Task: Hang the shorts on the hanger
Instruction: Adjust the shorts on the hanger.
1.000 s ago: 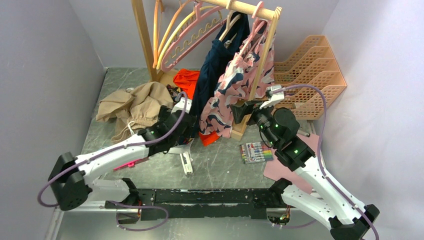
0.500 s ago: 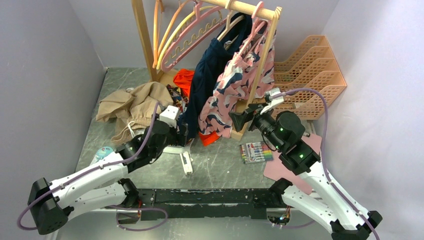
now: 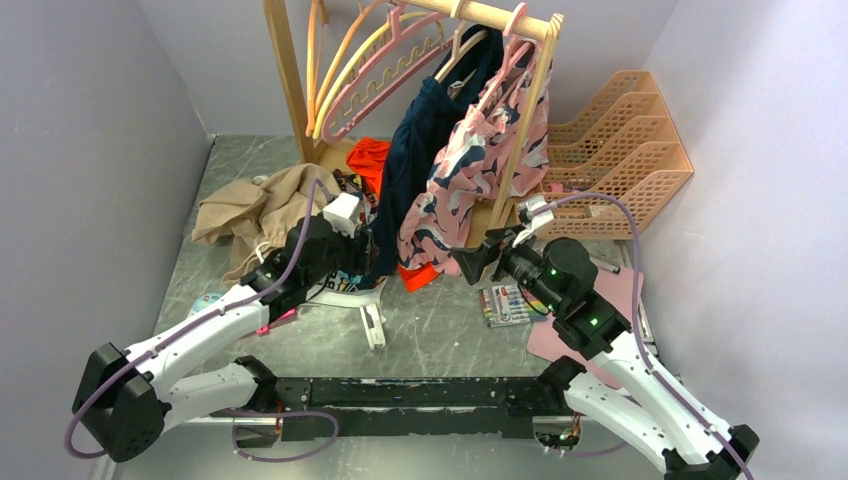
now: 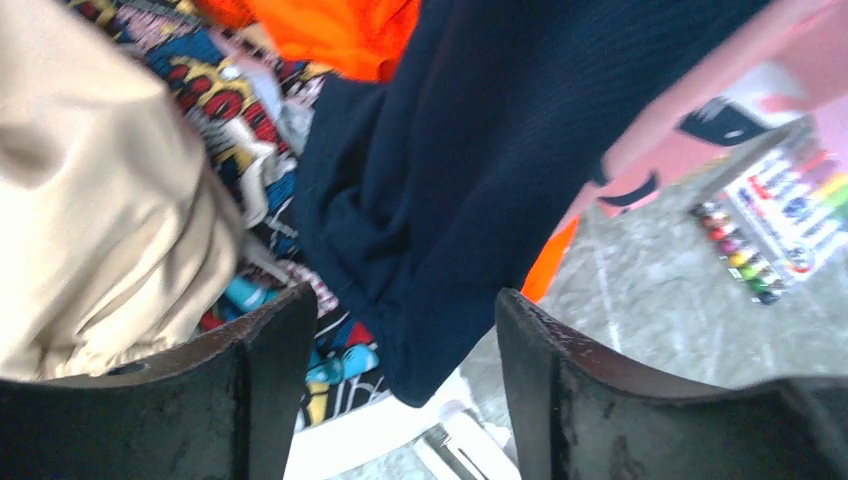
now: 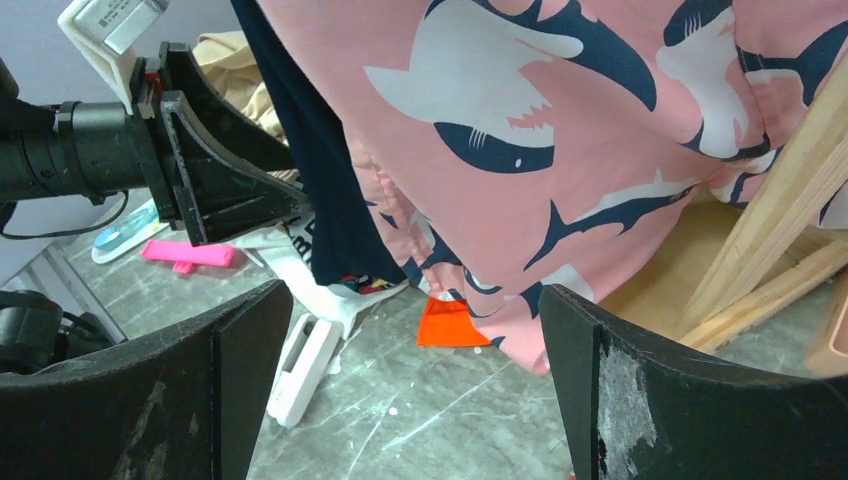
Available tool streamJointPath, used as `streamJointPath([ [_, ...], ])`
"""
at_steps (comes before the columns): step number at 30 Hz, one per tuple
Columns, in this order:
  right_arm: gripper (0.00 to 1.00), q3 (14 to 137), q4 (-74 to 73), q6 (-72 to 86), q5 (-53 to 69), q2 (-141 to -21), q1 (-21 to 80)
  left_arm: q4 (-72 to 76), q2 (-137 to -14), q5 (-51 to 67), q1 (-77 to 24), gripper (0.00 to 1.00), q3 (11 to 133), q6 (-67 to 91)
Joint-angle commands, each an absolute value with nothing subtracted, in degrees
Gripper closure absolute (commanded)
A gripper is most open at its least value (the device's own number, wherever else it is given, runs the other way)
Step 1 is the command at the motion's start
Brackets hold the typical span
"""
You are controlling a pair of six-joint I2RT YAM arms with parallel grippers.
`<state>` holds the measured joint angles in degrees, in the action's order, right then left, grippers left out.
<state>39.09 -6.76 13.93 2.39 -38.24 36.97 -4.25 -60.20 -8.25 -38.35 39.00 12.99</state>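
Note:
The navy shorts (image 3: 418,160) hang from the cream hanger (image 3: 456,55) on the wooden rail, beside pink shark-print shorts (image 3: 470,170). My left gripper (image 3: 365,255) is at the shorts' bottom. In the left wrist view the lowest corner of the shorts (image 4: 470,180) dangles between my left gripper's (image 4: 405,370) fingers, and the jaws stand apart with no pad touching the cloth. My right gripper (image 3: 472,263) is open below the pink shorts (image 5: 560,130). In its wrist view the right gripper (image 5: 415,380) has the hem of the pink shorts showing between its fingers.
A tan garment (image 3: 260,215), printed cloth and an orange garment (image 3: 372,155) lie at the rack's foot. Pink and yellow hangers (image 3: 380,70) hang on the left. A white clip piece (image 3: 372,325), a marker set (image 3: 512,305), a pink mat (image 3: 590,325) and peach file trays (image 3: 620,150) are nearby.
My left gripper drew back from the shorts, then came in again, its jaws narrowing around the bottom corner. My right gripper slid down and left, away from the pink shorts.

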Motion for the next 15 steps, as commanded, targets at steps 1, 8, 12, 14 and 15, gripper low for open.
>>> streamJointPath([
  [1,0.01,38.36,-4.88,13.84,2.03,-35.45,36.88,3.93,-59.53,0.99,-38.12,0.26,40.92,10.80],
  [8,0.01,39.23,-7.18,12.04,2.10,-35.08,36.87,-1.49,-60.20,3.42,-38.13,0.12,43.97,8.53],
  [12,0.01,39.27,-7.54,11.69,1.70,-34.81,36.87,-3.10,-57.09,3.19,-38.14,0.10,42.80,7.84],
  [14,0.00,38.77,-6.76,12.25,1.65,-35.02,36.88,-1.98,-57.03,3.20,-38.14,0.12,42.70,7.59],
  [15,0.00,38.50,-6.15,12.78,1.73,-35.29,36.89,-1.42,-57.63,3.14,-38.14,0.13,43.08,7.50],
])
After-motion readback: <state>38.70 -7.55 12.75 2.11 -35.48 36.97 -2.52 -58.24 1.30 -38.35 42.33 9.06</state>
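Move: The lower leg of the navy shorts on the hanger hangs just in front of the left hand's fingers, about 4 cm ahead and 4 cm right, some 2 cm below. The lower part of the pink shark-print shorts is roughly 3 cm ahead and 11 cm right, about level in height. The tan cloth lies about 8 cm ahead, 20 cm left and 13 cm lower. From the right hand, the navy leg is about 8 cm ahead, 15 cm left and 12 cm below. Beside the hanging leg of the navy shorts, the left hand rises about 4.5 cm and shifts some 3 cm right, so the open fingers come up facing the cloth. The fingers spread from about two-thirds open to nearly wide, and the hand swings some 10 degrees clockwise, tipping up slightly. No grip on the leg is seen. ##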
